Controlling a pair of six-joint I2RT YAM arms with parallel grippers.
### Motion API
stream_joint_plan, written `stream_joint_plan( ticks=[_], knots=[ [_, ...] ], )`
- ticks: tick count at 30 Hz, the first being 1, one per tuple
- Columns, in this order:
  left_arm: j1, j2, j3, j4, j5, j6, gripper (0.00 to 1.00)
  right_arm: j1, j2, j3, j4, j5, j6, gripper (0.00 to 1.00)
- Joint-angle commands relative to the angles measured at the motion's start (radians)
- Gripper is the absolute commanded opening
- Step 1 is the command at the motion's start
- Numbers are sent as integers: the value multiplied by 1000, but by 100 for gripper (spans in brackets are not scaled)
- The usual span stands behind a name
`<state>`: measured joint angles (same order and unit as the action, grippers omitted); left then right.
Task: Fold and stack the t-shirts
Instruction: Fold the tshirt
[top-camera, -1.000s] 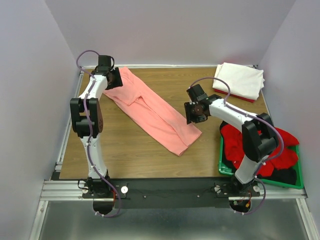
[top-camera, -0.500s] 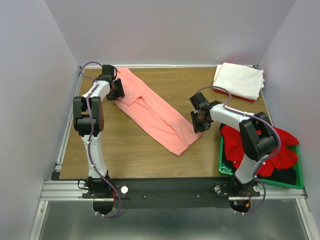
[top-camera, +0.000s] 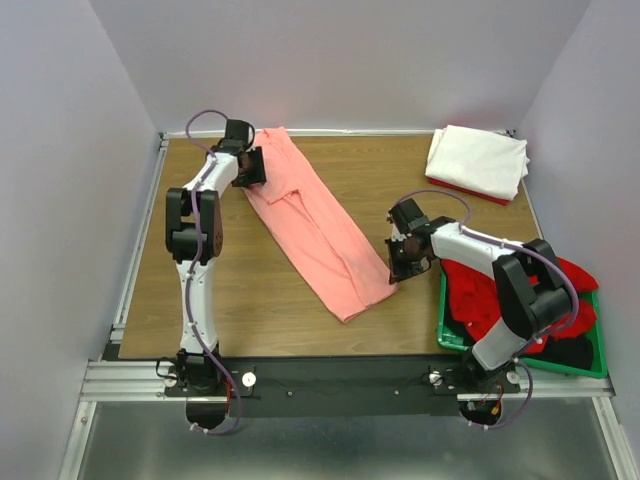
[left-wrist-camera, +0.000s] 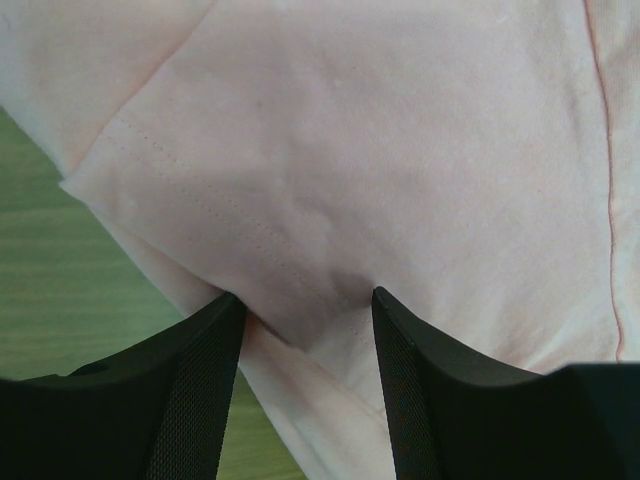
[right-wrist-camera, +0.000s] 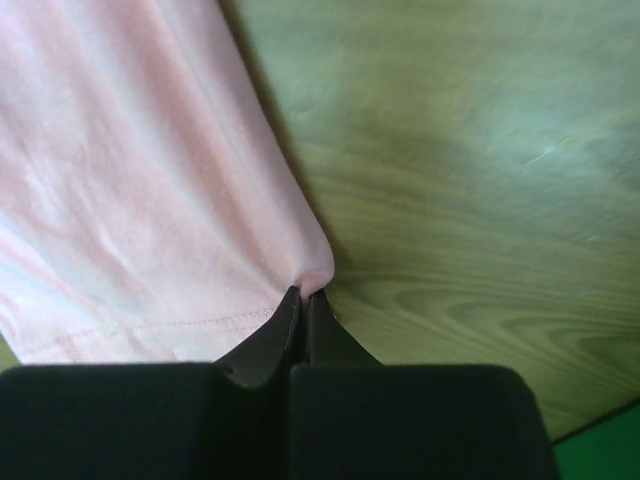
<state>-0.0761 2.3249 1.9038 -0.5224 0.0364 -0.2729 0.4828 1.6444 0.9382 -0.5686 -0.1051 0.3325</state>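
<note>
A salmon-pink t-shirt (top-camera: 315, 225), folded into a long strip, lies slantwise on the wooden table (top-camera: 230, 290). My left gripper (top-camera: 255, 168) is at the strip's far left edge. In the left wrist view its jaws (left-wrist-camera: 305, 330) stand open, and a sleeve hem of the pink cloth (left-wrist-camera: 400, 150) lies between the fingers (left-wrist-camera: 205, 390). My right gripper (top-camera: 398, 270) is at the strip's near right corner. In the right wrist view it (right-wrist-camera: 305, 295) is shut on that corner of the pink cloth (right-wrist-camera: 130, 200).
A folded white t-shirt (top-camera: 478, 160) rests on a red one (top-camera: 455, 187) at the back right. A green crate (top-camera: 448, 335) at the near right holds bright red (top-camera: 500, 300) and dark (top-camera: 570, 352) shirts. Walls stand close on three sides.
My right gripper moved nearer along the shirt's right edge and closed on its near corner. My left gripper moved down and rightward along the far end. The pink strip turned steeper.
</note>
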Motion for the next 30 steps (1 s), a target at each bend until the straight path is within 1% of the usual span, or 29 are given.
stream_joint_plan(
  ticks=[1, 4, 8, 14, 17, 20, 21, 22, 23, 24, 26, 27, 28, 30],
  knots=[
    [-65, 105, 99, -76, 16, 37, 62, 5, -30, -68, -59, -151, 23, 3],
    [-91, 132, 165, -85, 31, 55, 62, 20, -43, -78, -59, -186, 36, 3],
    [-123, 143, 189, -67, 69, 49, 62, 53, -52, -76, -60, -223, 65, 3],
    [-151, 191, 297, -76, 118, 49, 61, 91, -46, -50, -59, -246, 102, 3],
    [-154, 205, 337, -90, 117, 51, 62, 100, -38, -41, -60, -248, 112, 3],
    [-154, 177, 333, -91, 68, 54, 61, 105, -41, -33, -65, -239, 125, 3],
    [-154, 144, 324, -96, 47, 57, 62, 105, -41, -30, -68, -234, 129, 3],
    [-154, 125, 299, -102, 25, 58, 62, 105, -44, -29, -73, -228, 138, 3],
    [-154, 67, 252, -108, -15, 54, 63, 105, -49, -26, -82, -213, 145, 3],
    [-154, 30, 251, -110, -29, 44, 63, 105, -49, -24, -86, -203, 145, 3],
    [-156, -60, 117, -102, -79, 28, 63, 105, -49, -21, -96, -185, 148, 3],
    [-157, -169, 56, -81, -98, 18, 63, 105, -41, -18, -102, -180, 148, 3],
    [-165, -227, -82, -67, -99, -3, 63, 105, -37, -16, -105, -177, 148, 3],
    [-177, -344, -229, -31, -70, -32, 63, 105, -25, -9, -109, -165, 148, 3]
  ],
)
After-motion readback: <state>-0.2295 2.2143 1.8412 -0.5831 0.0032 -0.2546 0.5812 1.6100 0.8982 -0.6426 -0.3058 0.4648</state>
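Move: The t-shirt lies aslant between the hands. Its middle is some 16 cm right of the left fingers and 12 cm back, and from the right fingers about 20 cm ahead and 21 cm left. The right fingers already pinch its near right corner; its near left corner is about 13 cm left of them and 10 cm back. The green bin's middle is roughly 34 cm to their right and 10 cm back, and the table's front edge 18 cm back. Sweep the left gripper, open and still resting on the far part of the t-shirt, about 10 cm right and slightly forward, turning it clockwise, then draw it back off the flap and up a little. Meanwhile keep the right fingers shut on the near corner and drag it some 6 cm back and 4 cm left, low over the table, the fingertips swinging back and left. ##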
